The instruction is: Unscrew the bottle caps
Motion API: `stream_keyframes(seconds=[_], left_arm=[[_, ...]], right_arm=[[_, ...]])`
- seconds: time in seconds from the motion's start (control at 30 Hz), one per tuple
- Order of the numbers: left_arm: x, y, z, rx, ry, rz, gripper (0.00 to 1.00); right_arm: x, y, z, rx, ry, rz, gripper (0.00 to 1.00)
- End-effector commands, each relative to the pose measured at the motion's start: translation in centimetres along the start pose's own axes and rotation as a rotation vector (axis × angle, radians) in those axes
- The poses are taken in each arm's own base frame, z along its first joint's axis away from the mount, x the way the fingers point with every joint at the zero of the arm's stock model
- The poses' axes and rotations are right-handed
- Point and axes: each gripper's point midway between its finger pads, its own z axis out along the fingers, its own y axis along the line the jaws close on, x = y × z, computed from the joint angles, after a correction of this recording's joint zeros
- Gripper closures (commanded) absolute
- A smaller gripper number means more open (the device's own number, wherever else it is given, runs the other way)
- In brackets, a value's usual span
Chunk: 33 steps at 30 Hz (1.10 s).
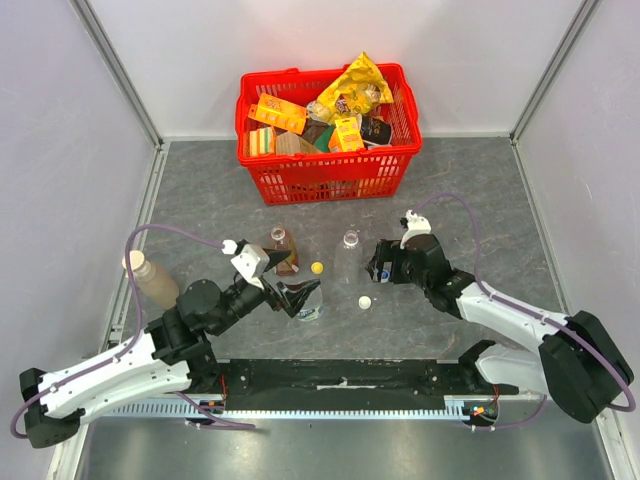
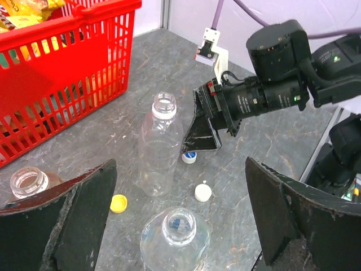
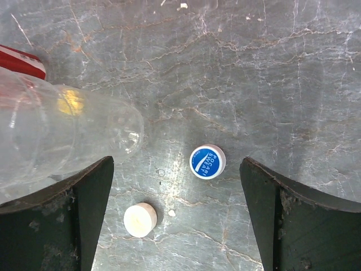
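Note:
Three loose bottle caps lie on the grey table. The yellow cap is left of an uncapped clear bottle. The white cap and the blue cap lie to that bottle's right. My left gripper stands open above a second clear bottle, whose neck is bare. My right gripper hangs open just over the blue cap, holding nothing.
A red basket full of groceries stands at the back. An open brownish bottle is beside the left gripper. A beige-capped bottle stands at the far left. White walls close in three sides.

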Motion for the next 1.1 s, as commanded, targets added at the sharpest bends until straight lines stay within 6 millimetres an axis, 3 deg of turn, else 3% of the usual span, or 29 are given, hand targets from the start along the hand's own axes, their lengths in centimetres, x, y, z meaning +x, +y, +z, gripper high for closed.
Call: stream_keyframes(seconds=[0.0,0.23,0.37,0.53,0.6,0.73,1.07], left_arm=[[-1.4,0.2,0.0,-0.051,0.039,-0.083,0.00],[-2.6,0.8,0.5,-0.125,0.101,-0.124,0.00],[-3.8,1.3,0.5,-0.168,0.067,-0.166,0.00],[-4.6,4.9,-0.2,-0.391,0.035,-0.195,0.00],[-4.5,7.3,-1.2,-0.546,0.045,-0.187,0.00],[-5.3,10.2,-2.9,-0.751,0.022,-0.159,0.00],[-6.2,11.5,-3.6,-0.816,0.011,-0.040,0.00]], right_arm=[[-3.2,1.4,-0.9,-0.036,-0.082,0.020,0.02],[-4.9,1.9,-2.2,-0.043,-0.125,0.013,0.02],[-6.9,2.5,-3.4,-0.056,-0.179,0.006,0.02],[-8.6,3.1,-4.9,-0.066,-0.221,-0.007,0.02],[-9.5,3.4,-5.4,-0.070,-0.242,-0.014,0.02],[-11.0,3.8,-6.0,-0.063,-0.271,-0.029,0.02],[-16.3,4.4,-8.0,-0.014,-0.397,-0.059,0.02]])
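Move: The left hand hangs open high above the uncapped water bottle, which stands some 17 cm below, about 1 cm ahead and 2 cm to its right. The brown tea bottle is about 12 cm ahead and 3 cm left, and the clear bottle 9 cm ahead and 9 cm right. The blue cap lies about 6 cm under the right hand and 1 cm ahead. The white cap is about 6 cm back and 4 cm left of that hand, with the clear bottle 8 cm to its left and 1 cm back. Leftward and forward, with a slight rise, the left hand backs off from the water bottle, some 11 cm in all, creeping at first and then swinging counter-clockwise by about 40 degrees until its fingers point nearly straight ahead. The right hand climbs about 14 cm off the blue cap, easing a little forward late on as its fingers tilt upward. Both grippers stay wide open and empty. ##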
